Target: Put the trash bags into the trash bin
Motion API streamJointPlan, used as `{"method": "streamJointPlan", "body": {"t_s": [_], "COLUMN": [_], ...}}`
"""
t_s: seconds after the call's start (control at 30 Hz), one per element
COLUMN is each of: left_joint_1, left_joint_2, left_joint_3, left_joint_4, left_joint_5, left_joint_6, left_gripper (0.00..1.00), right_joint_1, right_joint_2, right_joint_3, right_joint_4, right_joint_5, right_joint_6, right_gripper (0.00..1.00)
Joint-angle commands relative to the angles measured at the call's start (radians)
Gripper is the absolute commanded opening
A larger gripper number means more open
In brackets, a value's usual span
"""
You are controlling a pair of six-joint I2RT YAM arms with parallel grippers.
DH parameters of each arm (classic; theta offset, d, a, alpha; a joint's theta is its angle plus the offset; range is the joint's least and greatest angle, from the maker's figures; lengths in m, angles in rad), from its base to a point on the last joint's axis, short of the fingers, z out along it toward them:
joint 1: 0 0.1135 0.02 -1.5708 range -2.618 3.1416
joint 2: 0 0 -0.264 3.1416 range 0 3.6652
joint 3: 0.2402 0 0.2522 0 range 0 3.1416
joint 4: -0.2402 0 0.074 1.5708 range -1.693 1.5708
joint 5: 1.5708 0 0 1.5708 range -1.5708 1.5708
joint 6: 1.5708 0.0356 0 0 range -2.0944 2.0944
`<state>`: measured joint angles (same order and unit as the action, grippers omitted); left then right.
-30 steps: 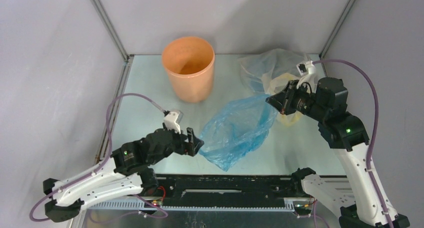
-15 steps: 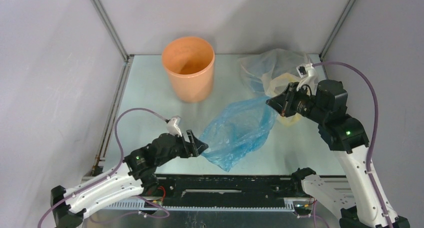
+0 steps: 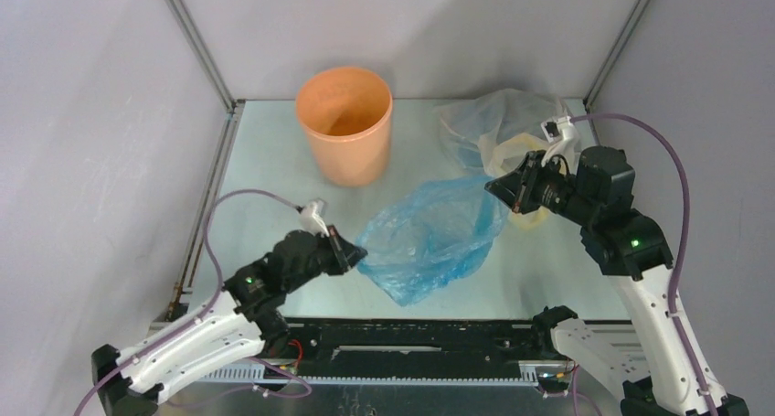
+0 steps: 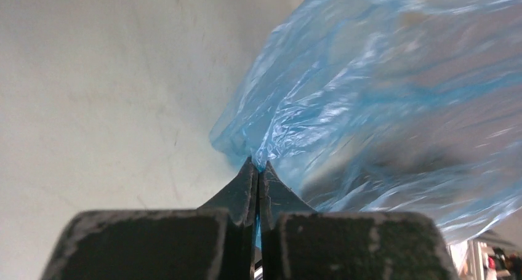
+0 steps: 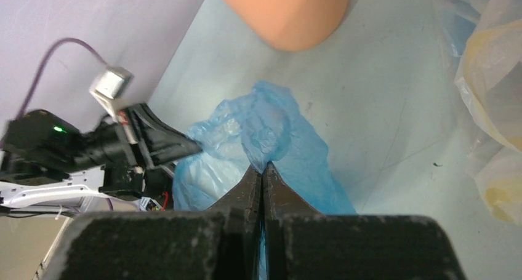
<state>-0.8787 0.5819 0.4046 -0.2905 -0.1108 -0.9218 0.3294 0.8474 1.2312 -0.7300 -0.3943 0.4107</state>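
A light-blue translucent trash bag (image 3: pixel 429 235) hangs stretched between both grippers over the middle of the table. My left gripper (image 3: pixel 355 250) is shut on its left edge; in the left wrist view the film (image 4: pixel 369 95) is pinched at the left gripper (image 4: pixel 258 167). At the bag's upper right corner my right gripper (image 3: pixel 494 184) is shut on it, and its wrist view shows the film (image 5: pixel 265 123) caught at the right gripper (image 5: pixel 261 168). The orange trash bin (image 3: pixel 345 123) stands upright and open at the back, behind the bag; its base (image 5: pixel 289 12) shows in the right wrist view.
A clear plastic sack with pale yellow contents (image 3: pixel 498 128) lies at the back right, just behind my right arm, and shows in the right wrist view as the sack (image 5: pixel 492 77). Grey enclosure walls and metal frame posts (image 3: pixel 196 46) border the table.
My left gripper, open beside the bag's left edge before, has shut on that edge and drawn it slightly left. The right gripper has kept its hold in place.
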Motion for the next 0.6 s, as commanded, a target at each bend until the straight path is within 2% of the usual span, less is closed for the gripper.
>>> {"method": "streamJointPlan", "body": {"t_s": [0.0,0.17,0.27,0.5,0.57], "left_joint_1": [0.055,0.142,0.21,0.354,0.391], "left_joint_2": [0.009,0.139,0.229,0.446,0.487], "left_joint_3": [0.294,0.618,0.8,1.191,1.286], "left_joint_4": [-0.146,-0.243,-0.253,-0.271,-0.269], "left_joint_5": [-0.082,-0.057,0.016,0.141,0.139], "left_joint_6": [0.183,0.324,0.364,0.425,0.441], "left_gripper": [0.0,0.0,0.0,0.0,0.0], "right_joint_1": [-0.001,-0.003,-0.002,0.017,0.031], "right_joint_2": [0.012,0.053,0.118,0.321,0.375], "right_joint_3": [-0.001,0.038,0.095,0.329,0.382], "right_joint_4": [0.123,0.333,0.437,0.617,0.673], "right_joint_5": [-0.059,-0.11,-0.139,-0.163,-0.152], "right_joint_6": [0.027,0.101,0.143,0.209,0.212], "right_gripper": [0.0,0.0,0.0,0.0,0.0]}}
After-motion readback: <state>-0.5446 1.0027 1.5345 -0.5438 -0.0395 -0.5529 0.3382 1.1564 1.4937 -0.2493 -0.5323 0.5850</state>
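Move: Both hands already pinch the blue trash bag, whose middle is about 14 cm right and 4 cm ahead of the left hand. The trash bin stands roughly 26 cm ahead of the left hand and 4 cm left, and from the right hand 20 cm ahead, 26 cm left and 21 cm lower. The clear bag lies about 20 cm ahead and 11 cm right of the right hand, 28 cm lower. Both pinching hands hoist the blue bag up and forward, left some 33 cm, right about 13 cm, tilting up. ##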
